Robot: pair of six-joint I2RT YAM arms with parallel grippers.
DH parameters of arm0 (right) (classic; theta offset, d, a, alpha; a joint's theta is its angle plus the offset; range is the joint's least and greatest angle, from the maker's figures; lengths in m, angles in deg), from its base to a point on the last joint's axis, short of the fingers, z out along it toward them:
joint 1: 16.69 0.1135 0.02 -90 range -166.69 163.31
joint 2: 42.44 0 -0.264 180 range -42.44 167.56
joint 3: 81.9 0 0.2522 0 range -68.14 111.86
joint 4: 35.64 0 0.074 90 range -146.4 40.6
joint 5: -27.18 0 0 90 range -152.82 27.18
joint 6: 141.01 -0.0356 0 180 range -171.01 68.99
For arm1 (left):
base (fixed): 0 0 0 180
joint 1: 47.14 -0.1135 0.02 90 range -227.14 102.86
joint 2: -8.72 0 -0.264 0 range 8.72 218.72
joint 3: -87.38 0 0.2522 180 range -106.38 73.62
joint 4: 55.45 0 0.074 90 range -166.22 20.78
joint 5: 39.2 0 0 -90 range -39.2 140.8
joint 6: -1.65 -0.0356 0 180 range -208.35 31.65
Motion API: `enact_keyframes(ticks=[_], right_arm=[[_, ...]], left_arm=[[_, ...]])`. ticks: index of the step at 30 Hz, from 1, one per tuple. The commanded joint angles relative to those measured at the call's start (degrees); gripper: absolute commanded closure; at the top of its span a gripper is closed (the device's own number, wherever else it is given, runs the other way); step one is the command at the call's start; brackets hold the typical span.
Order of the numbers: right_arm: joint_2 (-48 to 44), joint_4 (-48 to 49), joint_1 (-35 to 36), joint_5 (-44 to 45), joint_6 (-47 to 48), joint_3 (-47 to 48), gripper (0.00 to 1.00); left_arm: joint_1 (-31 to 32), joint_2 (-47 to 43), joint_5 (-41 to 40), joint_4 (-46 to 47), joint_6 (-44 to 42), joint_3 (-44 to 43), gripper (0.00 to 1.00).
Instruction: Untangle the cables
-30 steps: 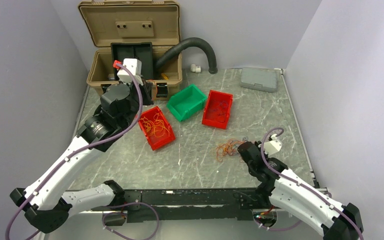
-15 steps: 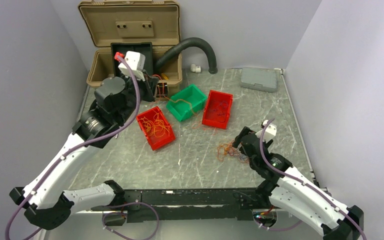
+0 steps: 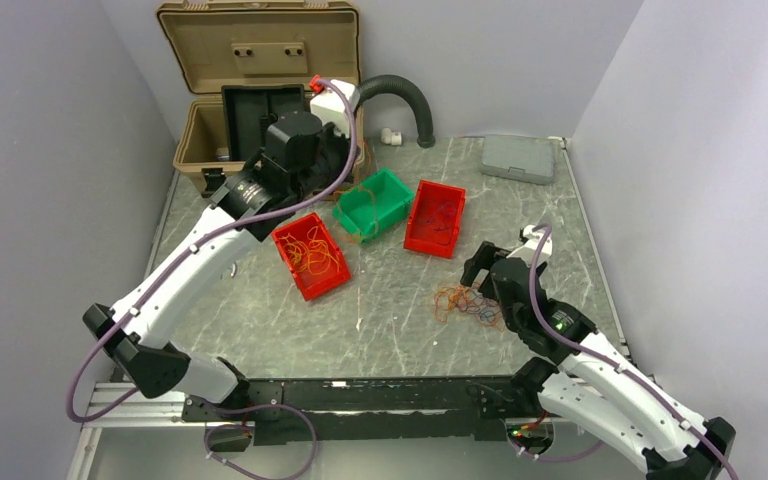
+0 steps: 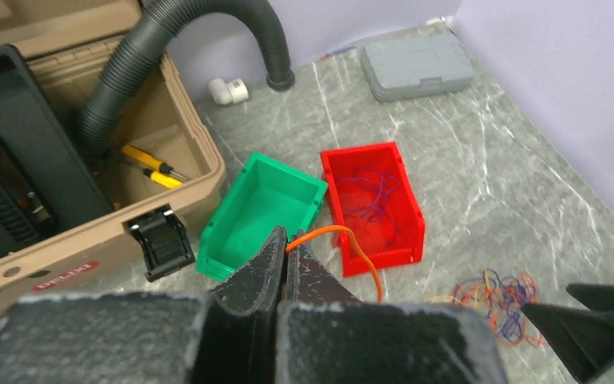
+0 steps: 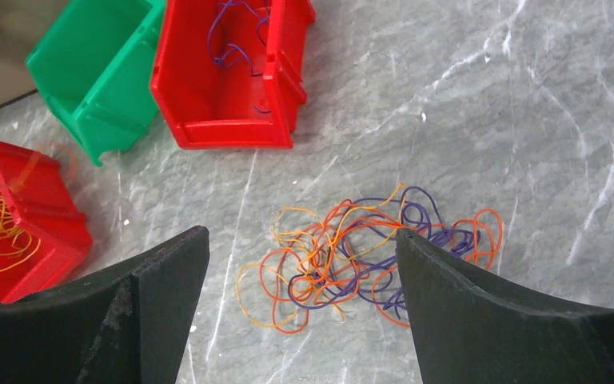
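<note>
A tangle of orange, yellow and purple cables [image 5: 368, 248] lies on the marble table [image 3: 390, 320], right of centre [image 3: 465, 300]. My right gripper [image 5: 302, 236] hovers open just above it, one finger on each side, holding nothing; the top view shows it [image 3: 482, 270] at the tangle's far right edge. My left gripper [image 4: 286, 240] is shut on a single orange cable [image 4: 352, 240] that arcs out to the right and hangs down. It hovers [image 3: 353, 180] high up by the toolbox's front right corner.
A red bin [image 3: 435, 217] right of the green one holds purple strands. Another red bin [image 3: 310, 255] to the left holds yellow-orange strands. An open tan toolbox [image 3: 260, 100] and a black hose [image 3: 390, 90] stand at the back left, a grey case [image 3: 518, 157] at the back right.
The left arm swung right from over the toolbox towards the green bin, carrying the orange strand. The right gripper opened and drew back a little over the tangle.
</note>
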State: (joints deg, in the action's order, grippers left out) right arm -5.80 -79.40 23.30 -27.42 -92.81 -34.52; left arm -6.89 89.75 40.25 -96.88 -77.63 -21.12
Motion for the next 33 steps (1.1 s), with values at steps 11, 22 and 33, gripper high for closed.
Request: enact_keyframes(ticks=[11, 22, 33], right_arm=[[1.7, 3.34, 0.0, -0.73, 3.84, 4.52, 0.11], [3.8, 5.45, -0.02, -1.3, 5.5, 5.06, 0.11], [7.46, 7.96, 0.0, -1.56, 7.25, 6.16, 0.12]], left_arm=[[-5.0, 14.65, -5.0, -3.38, -4.3, -20.43, 1.0], [-7.57, 20.7, -5.13, -3.05, -3.36, -24.76, 1.0], [-8.12, 16.14, 2.87, 1.3, -0.69, -24.39, 1.0]])
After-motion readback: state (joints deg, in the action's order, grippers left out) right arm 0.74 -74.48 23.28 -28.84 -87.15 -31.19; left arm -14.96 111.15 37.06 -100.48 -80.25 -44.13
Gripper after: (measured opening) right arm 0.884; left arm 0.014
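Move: The left hand already pinches the orange cable well above the table; the green bin lies about 10 cm ahead, 6 cm right and 36 cm below. From this hand the empty-looking red bin with purple cable is 7 cm ahead and 19 cm right, the red bin with yellow cable level with it and 6 cm left, the tan case 20 cm ahead and 14 cm left. The green bin is 19 cm ahead and 21 cm left of the right hand. Forward in a shallow arc goes the left hand, about 11 cm, towards the green bin and high up by its left side: first rising some 4 cm, then sinking again to its starting height, turning about 10 degrees counter-clockwise, its shut fingers keeping the orange cable. The open, empty right hand eases about 3 cm forward, left and up over the remaining tangle. ##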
